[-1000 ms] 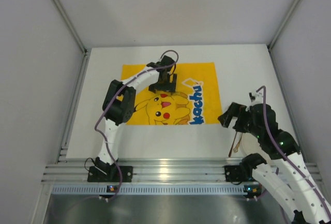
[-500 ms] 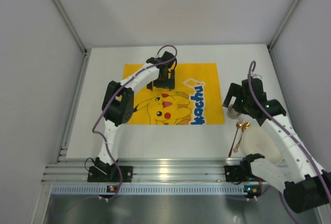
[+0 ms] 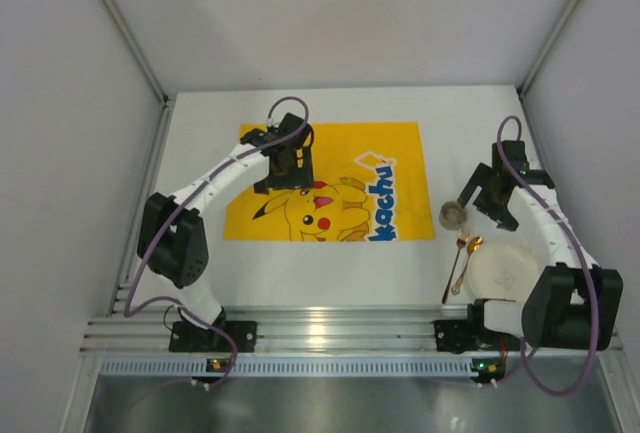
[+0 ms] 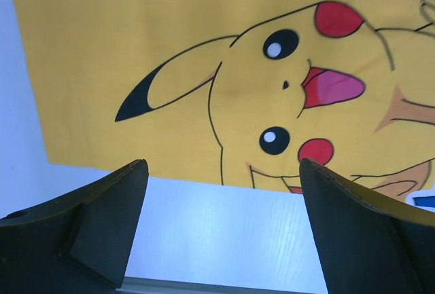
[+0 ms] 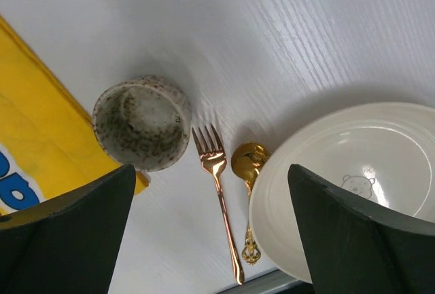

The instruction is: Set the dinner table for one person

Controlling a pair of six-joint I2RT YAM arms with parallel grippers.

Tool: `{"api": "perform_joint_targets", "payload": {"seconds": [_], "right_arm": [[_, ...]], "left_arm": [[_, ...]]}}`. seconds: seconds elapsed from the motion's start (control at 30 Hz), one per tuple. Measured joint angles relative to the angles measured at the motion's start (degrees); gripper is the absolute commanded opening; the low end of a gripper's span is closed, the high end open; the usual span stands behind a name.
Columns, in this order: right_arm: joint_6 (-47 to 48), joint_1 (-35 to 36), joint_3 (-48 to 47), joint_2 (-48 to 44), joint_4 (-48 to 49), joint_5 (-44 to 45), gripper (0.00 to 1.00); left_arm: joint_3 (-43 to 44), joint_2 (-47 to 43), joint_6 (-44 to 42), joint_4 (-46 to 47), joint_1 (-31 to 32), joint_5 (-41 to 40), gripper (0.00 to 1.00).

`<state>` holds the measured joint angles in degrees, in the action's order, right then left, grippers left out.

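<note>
The white dinner table (image 3: pixel 292 253) carries a yellow cartoon mat (image 3: pixel 390 148) in the middle. At the mat's right near corner stands a speckled cup (image 3: pixel 452 215), upright and empty in the right wrist view (image 5: pixel 141 123). Near it lie a rose-gold fork (image 5: pixel 219 199), a gold spoon (image 5: pixel 248 161) and a white plate (image 5: pixel 353 185); the spoon's handle runs beside the plate's rim. My right gripper (image 5: pixel 212 168) is open and empty, above them. My left gripper (image 4: pixel 223 172) is open and empty over the mat's left part.
A ribbed aluminium rail (image 3: pixel 320 333) runs along the table's near edge. Grey walls close in the left, right and back. Bare white tabletop (image 4: pixel 204 233) lies between the mat and the rail.
My right arm has swung back and to the right, uncovering the cup, fork, spoon and plate. My left gripper has moved a little left and nearer over the mat.
</note>
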<state>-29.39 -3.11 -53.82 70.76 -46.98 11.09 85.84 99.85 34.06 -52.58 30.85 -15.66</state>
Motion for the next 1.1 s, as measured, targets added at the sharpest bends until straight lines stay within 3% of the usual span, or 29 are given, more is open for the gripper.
{"api": "perform_joint_targets", "payload": {"seconds": [0.27, 0.3, 0.37, 0.47, 0.5, 0.6, 0.8, 0.93, 1.1], "right_arm": [[1.2, -1.7, -2.1, 10.4, 2.1, -2.2, 0.80], [1.3, -1.7, -2.1, 11.6, 2.6, -2.5, 0.72], [1.5, -1.7, -2.2, 14.1, 3.6, -3.7, 0.66], [1.8, -1.7, -2.2, 17.7, 5.3, -5.6, 0.47], [2.0, -1.7, -2.2, 18.9, 5.8, -6.2, 0.29], [2.6, -1.7, -3.0, 21.5, 6.3, -7.3, 0.00], [4.4, -1.4, -10.7, 22.4, 4.8, -4.0, 0.00], [4.9, 0.2, -21.1, 22.3, 3.1, 0.2, 0.00], [5.8, 6.8, -37.0, 24.7, 3.0, -1.0, 0.00]], "left_arm": [[-7.9, -1.2, 0.7, -0.1, 0.0, 1.2, 0.98], [-7.9, -1.3, 0.7, 0.0, 0.0, 1.3, 0.98], [-8.1, -2.0, 0.8, 0.0, 0.0, 1.3, 0.99], [-8.1, -3.4, 0.9, -0.1, 0.0, 1.3, 0.98], [-8.1, -3.7, 1.0, -0.1, 0.0, 1.3, 0.98], [-8.2, -4.9, 1.7, -0.4, 0.0, 1.2, 0.98], [-9.2, -8.4, 3.3, -2.3, 0.0, 1.2, 0.99], [-12.0, -12.7, 3.6, -3.1, 0.0, 1.1, 0.98], [-13.7, -13.9, 1.7, -3.0, 0.0, 1.0, 0.98]]}}
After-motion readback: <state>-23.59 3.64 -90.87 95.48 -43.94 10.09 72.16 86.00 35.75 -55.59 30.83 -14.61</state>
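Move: The cup stands about 5 cm left of the right hand and 1 cm ahead, its middle some 9 cm below. From that hand, about 12 cm down, the fork is 11 cm back and 5 left, the spoon 11 back and 2 left, the plate's middle 13 back and 8 right; the yellow mat's middle is 10 ahead and 36 left. From the left hand the cup lies roughly 39 cm right, 7 back and 11 below. The right fingers close on the cup's right-hand wall after sinking nearly 8 cm and easing a little forward. Keeping that pinch, the hand swings up about 17 cm and 14 cm forward, veering left last, as the fingers tilt outward some 25 degrees. The open, empty left hand backs off about 7 cm and 3 cm left, dipping then rising again. ##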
